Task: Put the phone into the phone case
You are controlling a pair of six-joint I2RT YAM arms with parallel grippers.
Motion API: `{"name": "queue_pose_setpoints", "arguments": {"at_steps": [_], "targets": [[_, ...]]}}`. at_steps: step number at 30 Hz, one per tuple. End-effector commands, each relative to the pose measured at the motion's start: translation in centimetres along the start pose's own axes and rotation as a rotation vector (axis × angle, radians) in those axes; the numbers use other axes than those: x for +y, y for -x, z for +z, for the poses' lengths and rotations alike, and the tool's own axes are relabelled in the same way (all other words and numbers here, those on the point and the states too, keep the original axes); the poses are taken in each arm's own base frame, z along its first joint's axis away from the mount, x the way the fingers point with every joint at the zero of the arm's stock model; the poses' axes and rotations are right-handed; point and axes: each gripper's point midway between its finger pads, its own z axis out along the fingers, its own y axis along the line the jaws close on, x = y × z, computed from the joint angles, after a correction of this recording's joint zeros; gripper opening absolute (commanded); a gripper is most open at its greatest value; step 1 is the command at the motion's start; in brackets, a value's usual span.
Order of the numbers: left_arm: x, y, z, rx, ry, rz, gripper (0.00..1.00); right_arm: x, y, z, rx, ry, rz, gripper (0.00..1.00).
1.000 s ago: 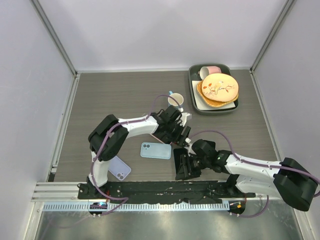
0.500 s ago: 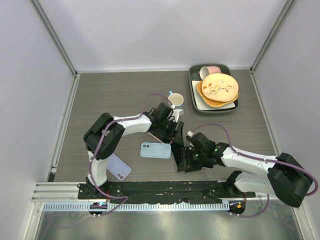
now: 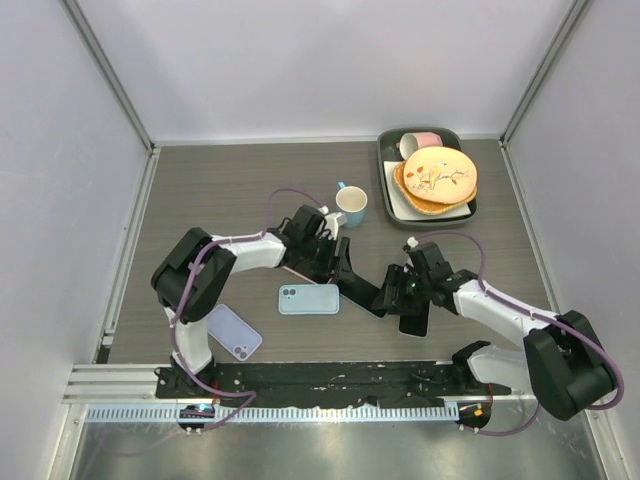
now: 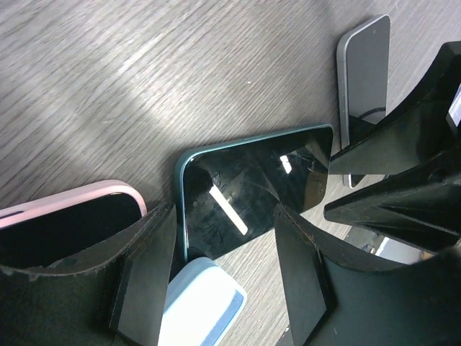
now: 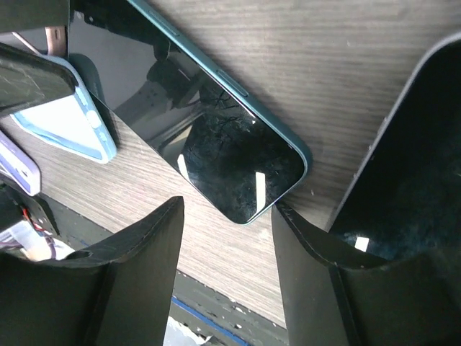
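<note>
A phone [image 4: 252, 184] with a teal edge and black screen lies flat on the table, also in the right wrist view [image 5: 209, 137] and from above [image 3: 362, 293]. The light blue phone case [image 3: 309, 298] lies just left of it, camera cut-out to the left. My left gripper [image 4: 223, 281] is open and hovers over the phone's far-left end and the case's corner [image 4: 202, 303]. At the phone's other end my right gripper [image 5: 227, 267] is open, with the phone's corner by one finger [image 5: 317, 274]. Neither holds anything.
A second dark phone [image 5: 403, 166] lies right of the right gripper. A purple case [image 3: 233, 333] lies at the front left, and a pink-rimmed case [image 4: 65, 213] sits under the left gripper. A mug [image 3: 351, 203] and a tray [image 3: 388, 180] of plates stand behind.
The right gripper has swung right and back from the front edge to the phone's right end. The left gripper has shifted left. The phone now lies flat between them.
</note>
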Motion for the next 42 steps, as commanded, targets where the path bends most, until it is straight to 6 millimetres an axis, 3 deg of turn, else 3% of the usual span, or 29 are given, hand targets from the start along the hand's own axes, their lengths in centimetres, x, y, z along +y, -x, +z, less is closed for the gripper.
{"name": "queue_pose_setpoints", "arguments": {"at_steps": [1,11,19,25,29,37,42], "targets": [[-0.5,-1.7,-0.7,0.036,-0.014,-0.054,0.6,6.1,6.4,-0.9,-0.19,0.223,-0.088,0.57],[5.2,-1.3,-1.7,-0.02,0.191,-0.132,0.62,5.2,9.4,-1.9,-0.335,0.142,-0.104,0.61],[6.9,-1.5,-1.7,0.007,0.281,-0.125,0.63,2.5,7.8,0.2,-0.239,0.045,-0.104,0.61],[7.8,-1.7,-2.2,0.024,0.351,-0.118,0.63,0.4,7.7,1.1,-0.217,-0.054,-0.116,0.61],[8.4,-1.9,-2.3,0.046,0.379,-0.109,0.63,0.0,7.8,1.4,-0.209,-0.073,-0.131,0.62],[5.8,-2.0,0.2,0.068,0.201,-0.126,0.61,2.0,7.2,2.7,-0.176,0.064,-0.134,0.61],[1.8,-1.0,0.2,0.029,-0.02,-0.075,0.6,4.2,7.1,2.6,-0.168,0.195,-0.151,0.6]]}}
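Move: The phone lies slantwise between the hands, its middle about 4 cm back and 5 cm right of the left hand, and some 3 cm ahead and 5 cm left of the right one, barely 1 cm below both. From the left hand, the light-blue case sits roughly 5 cm back and 8 cm left, the phone in the pink case about 2 cm ahead and 8 cm left. The black phone lies some 8 cm right and 1 cm back of the right hand. With their half-open fingers still set around opposite corners of the phone, both hands swing it counter-clockwise: the right hand does most, going about 7 cm forward at its end, rising some 2 cm midway and sinking again, while its fingers tilt up by roughly 10 degrees. The left hand keeps to the other end and goes about 3 cm forward and a little less to the left, sliding slightly back right at the last, its wrist turning a little counter-clockwise, and neither hand closes its fingers. ##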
